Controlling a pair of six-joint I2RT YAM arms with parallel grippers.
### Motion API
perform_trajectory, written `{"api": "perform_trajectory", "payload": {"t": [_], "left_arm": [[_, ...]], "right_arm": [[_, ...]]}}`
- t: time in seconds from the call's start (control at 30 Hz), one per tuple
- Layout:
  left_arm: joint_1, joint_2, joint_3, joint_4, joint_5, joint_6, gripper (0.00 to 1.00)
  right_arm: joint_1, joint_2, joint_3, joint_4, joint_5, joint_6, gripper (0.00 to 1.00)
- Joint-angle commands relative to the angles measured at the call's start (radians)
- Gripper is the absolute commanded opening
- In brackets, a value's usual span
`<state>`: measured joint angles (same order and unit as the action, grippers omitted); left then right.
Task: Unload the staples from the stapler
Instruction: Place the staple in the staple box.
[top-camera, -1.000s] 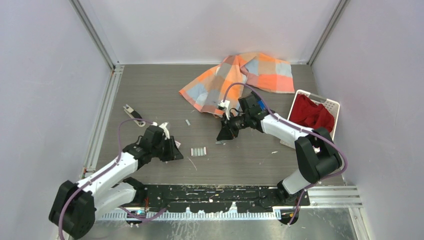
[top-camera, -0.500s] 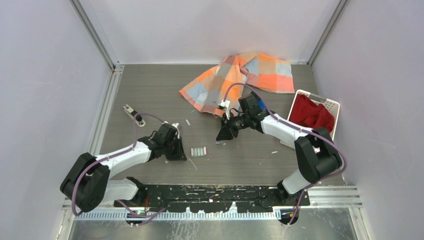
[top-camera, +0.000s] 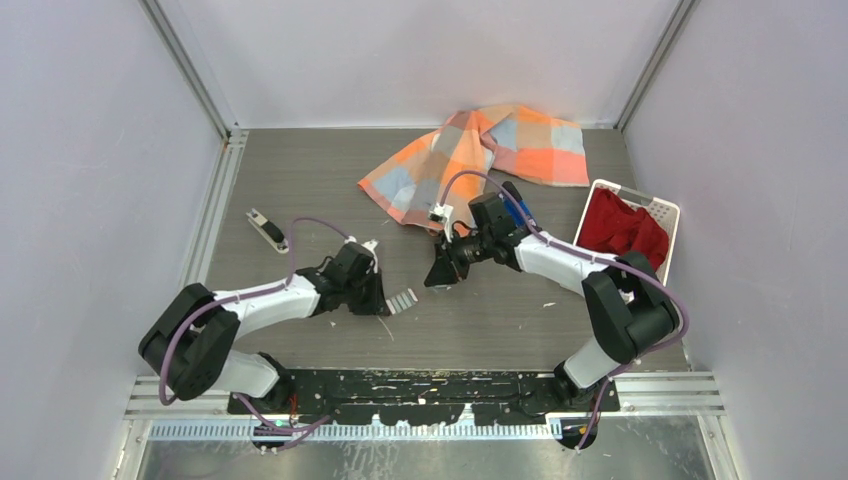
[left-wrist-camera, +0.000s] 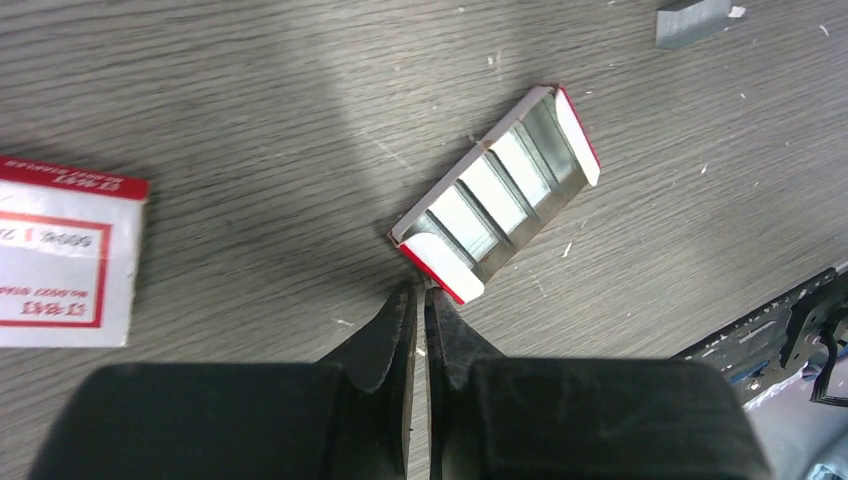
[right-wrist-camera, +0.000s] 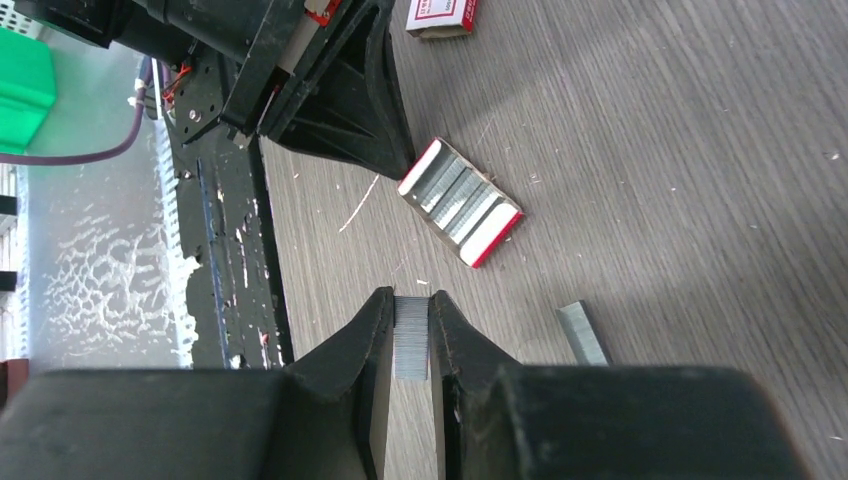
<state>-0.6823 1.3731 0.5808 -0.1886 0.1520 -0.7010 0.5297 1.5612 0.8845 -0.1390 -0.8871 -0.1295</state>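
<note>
My right gripper (right-wrist-camera: 410, 300) is shut on a short grey strip of staples (right-wrist-camera: 411, 340) and holds it well above the table, in the top view (top-camera: 441, 273) too. My left gripper (left-wrist-camera: 421, 292) is shut and empty; its tips touch the near end of an open white-and-red tray (left-wrist-camera: 497, 193) that holds several staple strips. That tray also shows in the top view (top-camera: 402, 299) and the right wrist view (right-wrist-camera: 460, 202). A slim blue thing, probably the stapler (top-camera: 514, 200), lies by the cloth behind my right wrist, partly hidden.
A white-and-red box (left-wrist-camera: 62, 255) lies left of the tray. A loose staple strip (right-wrist-camera: 583, 334) lies near my right gripper. A checked cloth (top-camera: 470, 155) is at the back. A white basket with red cloth (top-camera: 628, 228) is right. A small dark-and-silver object (top-camera: 266, 228) lies far left.
My left gripper has moved right up to the staple tray, which has turned a little. My right gripper has shifted slightly left with the strip in it.
</note>
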Motion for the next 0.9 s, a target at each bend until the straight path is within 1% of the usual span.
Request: {"api": "perform_trajectory", "payload": {"t": [0.0, 0.17, 0.27, 0.33, 0.43, 0.6, 0.67, 0.73, 0.87], "left_arm": [[-0.031, 0.042, 0.024, 0.023, -0.037, -0.005, 0.08], [-0.049, 0.08, 0.041, 0.039, -0.033, -0.014, 0.09], [-0.05, 0.065, 0.032, 0.033, -0.034, -0.014, 0.09], [-0.05, 0.024, 0.019, 0.009, -0.046, -0.01, 0.1], [-0.05, -0.073, 0.009, -0.076, -0.086, 0.005, 0.13], [-0.051, -0.274, 0.026, -0.22, -0.151, 0.061, 0.16], [-0.05, -0.353, 0.064, -0.289, -0.177, 0.09, 0.21], [-0.049, -0.414, 0.121, -0.364, -0.205, 0.118, 0.3], [-0.047, -0.479, 0.317, -0.555, -0.258, 0.202, 0.4]], "right_arm": [[0.013, 0.004, -0.013, 0.093, 0.002, 0.073, 0.12], [0.039, 0.02, -0.021, 0.128, 0.04, 0.104, 0.12], [0.069, 0.032, -0.011, 0.133, 0.091, 0.111, 0.12], [0.084, 0.039, -0.001, 0.136, 0.143, 0.115, 0.12], [0.122, 0.049, 0.021, 0.126, 0.228, 0.103, 0.12], [0.188, 0.077, 0.092, 0.078, 0.356, 0.059, 0.12], [0.215, 0.095, 0.124, 0.059, 0.399, 0.038, 0.12], [0.241, 0.108, 0.148, 0.044, 0.44, 0.027, 0.13], [0.288, 0.121, 0.158, 0.044, 0.518, 0.027, 0.13]]}}
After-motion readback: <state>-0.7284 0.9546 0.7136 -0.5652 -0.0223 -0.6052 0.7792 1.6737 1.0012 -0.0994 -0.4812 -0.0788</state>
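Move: The open staple box tray lies right against the left hand's nearly shut fingertips, its middle some 3 cm to their right and 2 cm ahead, at about fingertip height. The printed staple box sits about 8 cm left and 5 cm ahead of that hand. From the right hand, which holds a staple strip, the tray is about 5 cm left, 4 cm back and 8 cm down; a loose strip lies some 2 cm right, 1 cm back and as far below. The tray's left end is pushed along to the right by the left fingertips for some 2 cm; then they come free, back off left and rise about 10 cm, opening partly and tilting up. Meanwhile the right hand, keeping its pinch on the staple strip, goes left towards the tray by about 6 cm, sinking some 3 cm and tipping its fingers more steeply down. ##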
